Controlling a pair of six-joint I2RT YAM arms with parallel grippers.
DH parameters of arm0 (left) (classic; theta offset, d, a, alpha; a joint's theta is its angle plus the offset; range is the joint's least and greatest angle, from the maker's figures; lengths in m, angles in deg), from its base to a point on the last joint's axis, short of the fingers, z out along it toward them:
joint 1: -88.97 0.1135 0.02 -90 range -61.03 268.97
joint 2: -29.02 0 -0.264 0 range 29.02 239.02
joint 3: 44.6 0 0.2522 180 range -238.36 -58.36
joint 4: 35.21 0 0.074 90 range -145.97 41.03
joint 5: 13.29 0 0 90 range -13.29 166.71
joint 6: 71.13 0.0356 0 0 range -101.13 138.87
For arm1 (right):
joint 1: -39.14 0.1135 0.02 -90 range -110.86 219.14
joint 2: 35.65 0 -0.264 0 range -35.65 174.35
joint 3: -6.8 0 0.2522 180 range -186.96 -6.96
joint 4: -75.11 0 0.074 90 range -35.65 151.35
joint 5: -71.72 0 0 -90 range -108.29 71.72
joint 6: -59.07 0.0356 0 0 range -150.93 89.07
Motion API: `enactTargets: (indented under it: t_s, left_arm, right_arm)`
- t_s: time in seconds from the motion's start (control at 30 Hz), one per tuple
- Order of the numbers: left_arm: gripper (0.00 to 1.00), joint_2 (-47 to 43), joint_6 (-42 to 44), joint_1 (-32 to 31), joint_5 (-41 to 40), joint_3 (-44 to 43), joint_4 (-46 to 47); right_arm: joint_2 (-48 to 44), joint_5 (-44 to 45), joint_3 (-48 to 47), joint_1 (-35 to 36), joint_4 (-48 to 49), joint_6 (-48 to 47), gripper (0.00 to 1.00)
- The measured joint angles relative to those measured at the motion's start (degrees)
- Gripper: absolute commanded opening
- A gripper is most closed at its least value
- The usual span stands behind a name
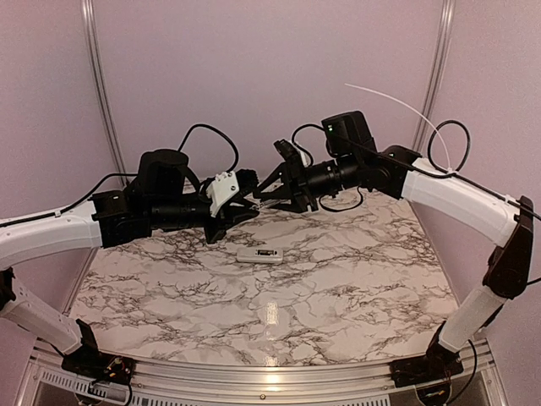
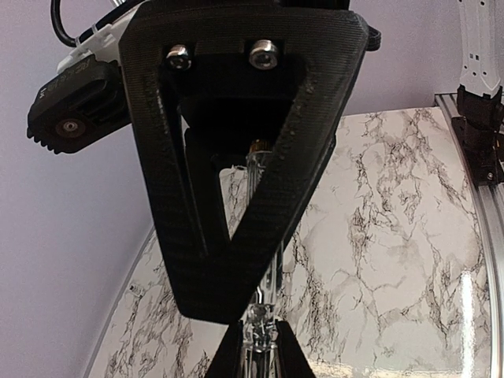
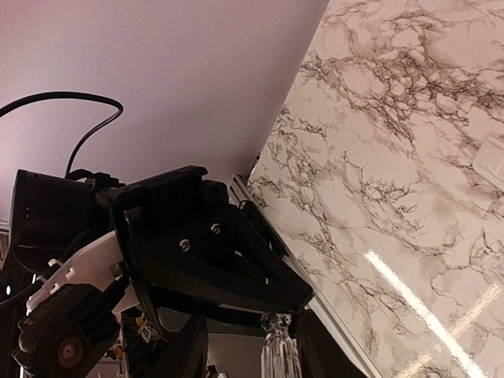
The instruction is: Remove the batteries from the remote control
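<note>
The white remote control [image 1: 259,254] lies flat on the marble table [image 1: 355,288], below both grippers and apart from them. A battery shows in its open compartment. My left gripper [image 1: 251,200] [image 2: 260,342] is held in the air, shut on a clear-handled tool [image 2: 262,315] whose slim shaft runs toward the other gripper. My right gripper [image 1: 270,189] [image 3: 246,354] faces it tip to tip. Its fingers stand on either side of the tool's clear knobbed end [image 3: 277,342], with a gap showing on the left side.
Lilac walls close in the table at the back and sides, with metal rails [image 1: 100,76] in the corners. A thin white cable [image 1: 397,101] arcs above the right arm. An aluminium frame [image 1: 270,389] runs along the near edge.
</note>
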Motion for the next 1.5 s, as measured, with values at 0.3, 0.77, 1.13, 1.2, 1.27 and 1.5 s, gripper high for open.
enactTargets:
  t_s: [0.3, 0.77, 1.13, 1.2, 1.27, 1.5]
  left_arm:
    - [0.0, 0.0, 0.0, -0.6, -0.7, 0.0, 0.4]
    - [0.0, 0.0, 0.1, -0.7, -1.6, 0.0, 0.4]
    - [0.0, 1.0, -0.5, -0.8, -1.7, -0.8, 0.4]
    - [0.0, 1.0, -0.5, -0.9, -1.8, -0.8, 0.4]
    - [0.0, 1.0, -0.7, -0.9, -1.9, -0.8, 0.4]
    - [0.29, 1.0, -0.7, -1.0, -2.3, -0.9, 0.3]
  right_arm:
    - [1.2, 0.8, -4.2, 0.1, -7.0, -3.8, 0.33]
    - [2.8, 1.8, -8.2, 0.3, -14.6, -9.2, 0.31]
    - [3.0, 1.8, -8.2, 0.3, -15.0, -9.9, 0.21]
    - [3.0, 1.8, -8.2, 0.3, -15.0, -9.9, 0.19]
    - [3.0, 1.9, -8.2, 0.3, -15.0, -10.0, 0.15]
    - [3.1, 2.2, -8.2, 0.3, -15.0, -10.1, 0.0]
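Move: The left fingers already hold one end of a clear rod. Its middle lies about 3 cm to their right, 1 cm ahead and 1 cm lower. From the right hand point the rod's middle is within about 1 cm, slightly right and below, between the open fingers; the left fingertips are some 3 cm left and 1 cm back. The remote control lies on the table some 30 cm below both hands, about 8 cm ahead of each and nearly level sideways. The right fingers close from about a third open and pinch the clear rod just beyond the left fingertips. Before the final closing, the right hand eases about 1 cm down and slightly right, its fingers tipping some 8 degrees further downward to line up with the rod. The left hand stays in place and keeps its grip on the other end. ##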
